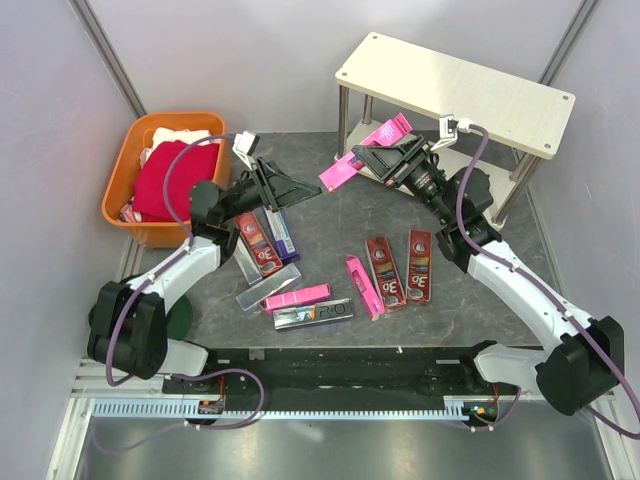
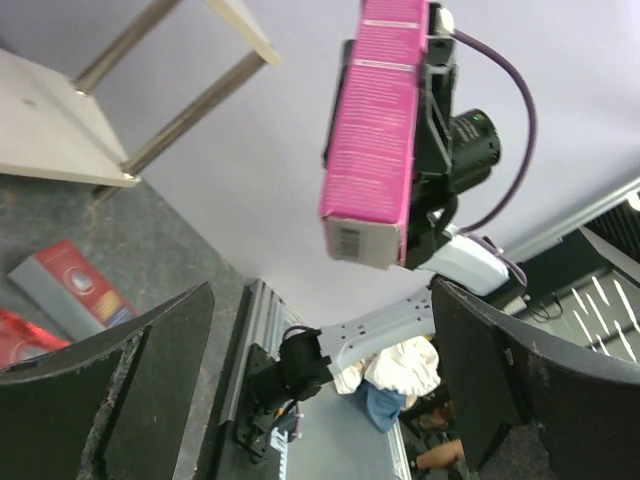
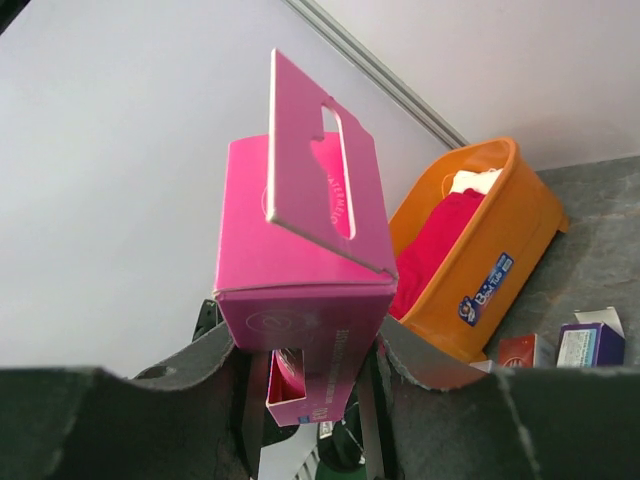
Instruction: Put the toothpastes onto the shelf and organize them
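Observation:
My right gripper (image 1: 375,153) is shut on a bright pink toothpaste carton (image 1: 340,172) and holds it in the air, in front of the cream two-tier shelf (image 1: 455,90). In the right wrist view the carton (image 3: 300,260) sits squeezed between both fingers, with its end flap standing open. My left gripper (image 1: 305,192) is open and empty, just left of the carton's lower end and apart from it. From the left wrist, the carton (image 2: 375,130) hangs above the spread fingers (image 2: 150,380). Several more toothpastes lie on the table: dark red (image 1: 385,272), purple (image 1: 281,234), pink (image 1: 297,296) and silver (image 1: 313,314).
An orange basket (image 1: 165,175) with red and white cloths stands at the back left, close behind my left arm. The shelf's metal legs (image 1: 343,118) stand right behind the held carton. Grey walls close in both sides.

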Robot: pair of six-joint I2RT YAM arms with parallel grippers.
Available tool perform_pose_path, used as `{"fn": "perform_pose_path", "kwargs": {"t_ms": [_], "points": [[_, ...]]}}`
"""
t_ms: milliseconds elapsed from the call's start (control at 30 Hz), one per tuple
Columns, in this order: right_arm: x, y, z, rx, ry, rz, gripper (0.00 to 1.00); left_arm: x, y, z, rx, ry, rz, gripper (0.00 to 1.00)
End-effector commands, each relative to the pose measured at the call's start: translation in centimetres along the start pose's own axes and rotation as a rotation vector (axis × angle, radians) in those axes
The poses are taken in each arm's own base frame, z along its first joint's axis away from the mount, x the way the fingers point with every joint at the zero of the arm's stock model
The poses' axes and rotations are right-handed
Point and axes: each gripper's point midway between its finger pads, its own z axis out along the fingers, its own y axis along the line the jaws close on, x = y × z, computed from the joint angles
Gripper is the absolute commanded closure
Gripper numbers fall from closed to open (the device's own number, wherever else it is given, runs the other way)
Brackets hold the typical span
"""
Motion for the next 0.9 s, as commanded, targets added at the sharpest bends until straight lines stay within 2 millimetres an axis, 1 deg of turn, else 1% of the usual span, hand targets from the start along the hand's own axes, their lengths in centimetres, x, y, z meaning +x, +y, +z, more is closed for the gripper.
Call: {"fn": "perform_pose_path", "kwargs": {"t_ms": [0, 33, 100, 233, 267, 333, 367, 400, 500, 533, 600, 633, 700, 733, 833, 867], "points": [[-1.2, 1.8, 0.1, -0.075, -0.052, 0.021, 1.00, -0.5, -3.6, 2.0, 0.141, 0.007, 0.043, 0.07], [-1.2, 1.8, 0.2, -0.074, -0.051, 0.025, 1.00, -0.5, -3.4, 2.3, 0.145, 0.010, 0.034, 0.09], [-1.2, 1.8, 0.2, -0.075, -0.048, 0.029, 1.00, -0.4, -4.0, 2.8, 0.168, 0.015, 0.038, 0.12], [-0.9, 1.5, 0.2, -0.067, -0.042, 0.042, 1.00, -0.9, -4.1, 3.3, 0.166, -0.011, 0.047, 0.18], [-0.7, 1.3, 0.2, -0.062, -0.039, 0.047, 1.00, -1.2, -4.3, 3.5, 0.164, -0.013, 0.059, 0.23], [-0.7, 1.1, 0.2, -0.057, -0.039, 0.053, 1.00, -1.0, -3.8, 3.9, 0.132, -0.003, 0.068, 0.28], [-0.6, 0.9, 0.3, -0.054, -0.035, 0.060, 1.00, -1.2, -4.1, 4.1, 0.132, -0.008, 0.083, 0.30], [-0.5, 0.9, 0.3, -0.055, -0.034, 0.061, 1.00, -1.1, -4.0, 4.2, 0.125, -0.004, 0.099, 0.31], [-0.4, 0.5, 0.3, -0.046, -0.031, 0.072, 1.00, -1.0, -3.8, 4.7, 0.108, -0.003, 0.100, 0.40], [-0.3, 0.4, 0.3, -0.044, -0.029, 0.074, 1.00, -0.9, -3.8, 4.8, 0.109, 0.004, 0.099, 0.46], [-0.4, 0.6, 0.2, -0.047, -0.033, 0.076, 1.00, -0.5, -3.7, 5.1, 0.112, 0.015, 0.091, 0.53], [-0.3, 0.4, 0.2, -0.043, -0.034, 0.078, 1.00, -0.4, -3.6, 5.2, 0.113, 0.019, 0.089, 0.59], [-0.4, 0.3, 0.2, -0.036, -0.037, 0.079, 1.00, -0.2, -3.8, 5.3, 0.116, 0.022, 0.086, 0.66], [-0.4, 0.2, 0.2, -0.035, -0.037, 0.080, 1.00, -0.2, -3.7, 5.2, 0.116, 0.022, 0.086, 0.72], [-0.2, 0.1, 0.2, -0.030, -0.030, 0.081, 0.94, -0.2, -3.8, 5.1, 0.110, 0.021, 0.085, 0.83], [-0.1, -0.1, 0.2, -0.019, -0.026, 0.084, 0.86, -0.2, -3.6, 5.1, 0.102, 0.019, 0.089, 0.85]]}}
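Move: Some 11 cm to the right of the open left hand, about 5 cm ahead and 6 cm higher, is the middle of the pink toothpaste box, its near end much closer to the fingers; the right hand already grips the box around its middle. The shelf's upper board is roughly 21 cm right of the right hand, 19 cm ahead and 12 cm lower. A purple box lies about 7 cm left of the left hand, 5 cm ahead and 33 cm below. Reaching right about 4 cm and rising some 3 cm, the left hand brings its fingers around the free lower-left end of the pink toothpaste box, closing from nearly wide open until they pinch that end. The right hand keeps its grip, holding the box out almost still while sinking about 1 cm. ##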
